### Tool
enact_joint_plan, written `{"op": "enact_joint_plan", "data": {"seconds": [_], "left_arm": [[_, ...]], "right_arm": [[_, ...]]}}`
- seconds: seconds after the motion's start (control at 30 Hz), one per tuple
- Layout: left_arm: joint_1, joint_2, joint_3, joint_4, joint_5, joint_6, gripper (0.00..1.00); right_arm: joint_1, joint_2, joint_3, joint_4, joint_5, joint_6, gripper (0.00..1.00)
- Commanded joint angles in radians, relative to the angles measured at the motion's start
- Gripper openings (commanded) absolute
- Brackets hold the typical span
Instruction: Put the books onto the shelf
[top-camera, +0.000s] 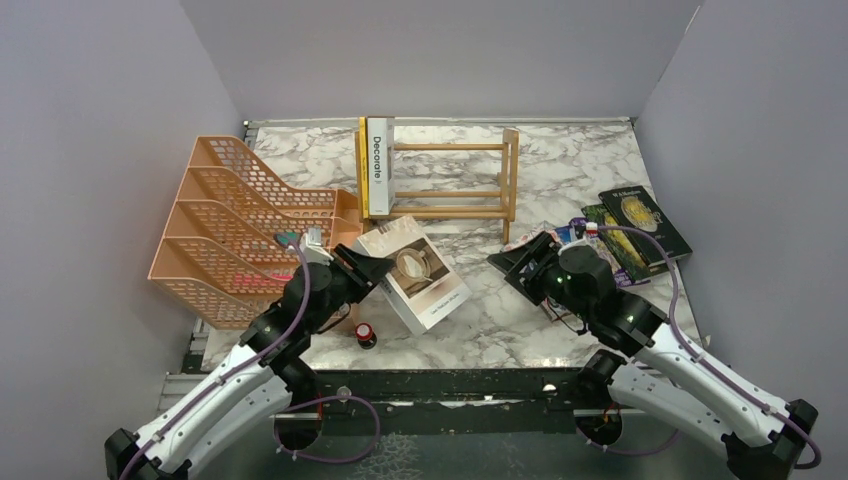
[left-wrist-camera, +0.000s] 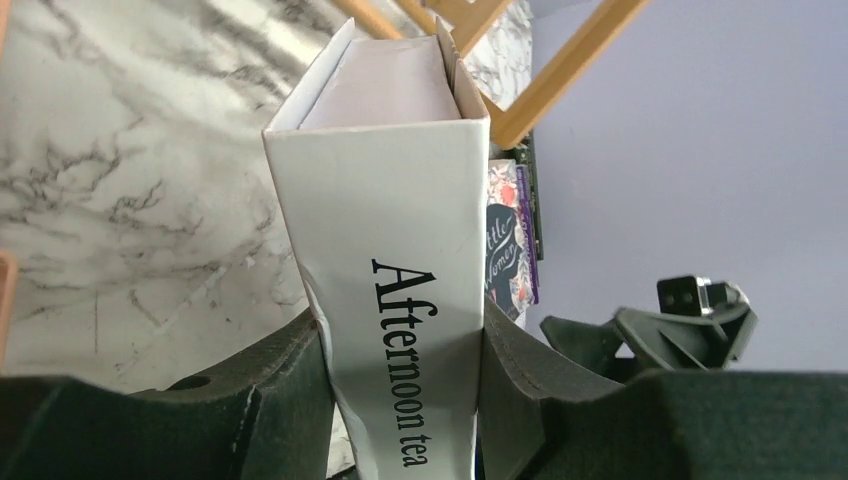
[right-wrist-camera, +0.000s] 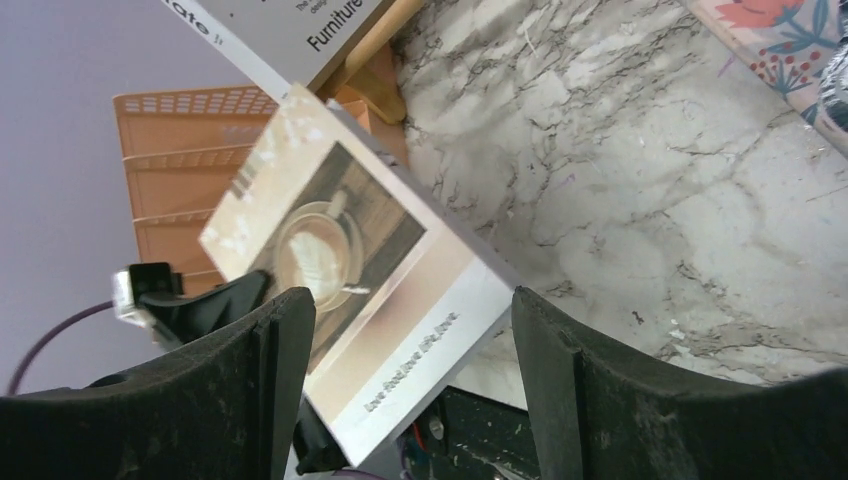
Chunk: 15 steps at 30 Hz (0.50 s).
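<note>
The white "Afternoon tea" book (top-camera: 420, 275) is tilted, lifted at its left side, with my left gripper (top-camera: 372, 270) shut on its spine (left-wrist-camera: 400, 300). The light-wood shelf (top-camera: 455, 180) stands at the back; the white "Decorate" book (top-camera: 378, 165) and a thin yellow book (top-camera: 360, 165) stand upright at its left end. My right gripper (top-camera: 517, 262) hangs open to the right of the held book, with nothing between its fingers (right-wrist-camera: 250, 390). Several more books (top-camera: 630, 230) lie in a pile at the right, a dark green and gold one on top.
An orange mesh file tray (top-camera: 230, 225) stands at the left, close to my left arm. A small red-capped object (top-camera: 366, 333) lies near the table's front edge. Grey walls close in both sides and the back. A floral book (right-wrist-camera: 790, 50) lies by my right gripper.
</note>
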Motion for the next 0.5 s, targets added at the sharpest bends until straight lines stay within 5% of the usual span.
{"op": "enact_joint_plan", "data": {"seconds": [0.0,0.47], "left_arm": [[-0.006,-0.034,0.146,-0.046,0.039,0.23,0.3],[-0.005,0.475,0.699,-0.083,-0.071,0.728,0.3]], "right_arm": [[-0.003,-0.01,0.019,-0.032,0.056,-0.075,0.76],[-0.003,-0.029,-0.041,-0.007,0.049,-0.058,0.73]]}}
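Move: The left hand already holds the Afternoon tea book by its spine. The free shelf place just right of the Decorate book is some 23 cm ahead and 4 cm to the right, about level with the hand. The Decorate book stands about 23 cm ahead and 2 cm left of the hand, the yellow book 4 cm farther left. From the idle right hand, that free place lies roughly 23 cm ahead and 20 cm left. Rising about 14 cm, at first almost straight up, the left hand then also eases some 4 cm forward and a little right, towards the shelf. It keeps its pinch on the spine of the Afternoon tea book and turns about 30 degrees on the way, left side rolling up and fingers coming nearer to level, to stand the book up. ##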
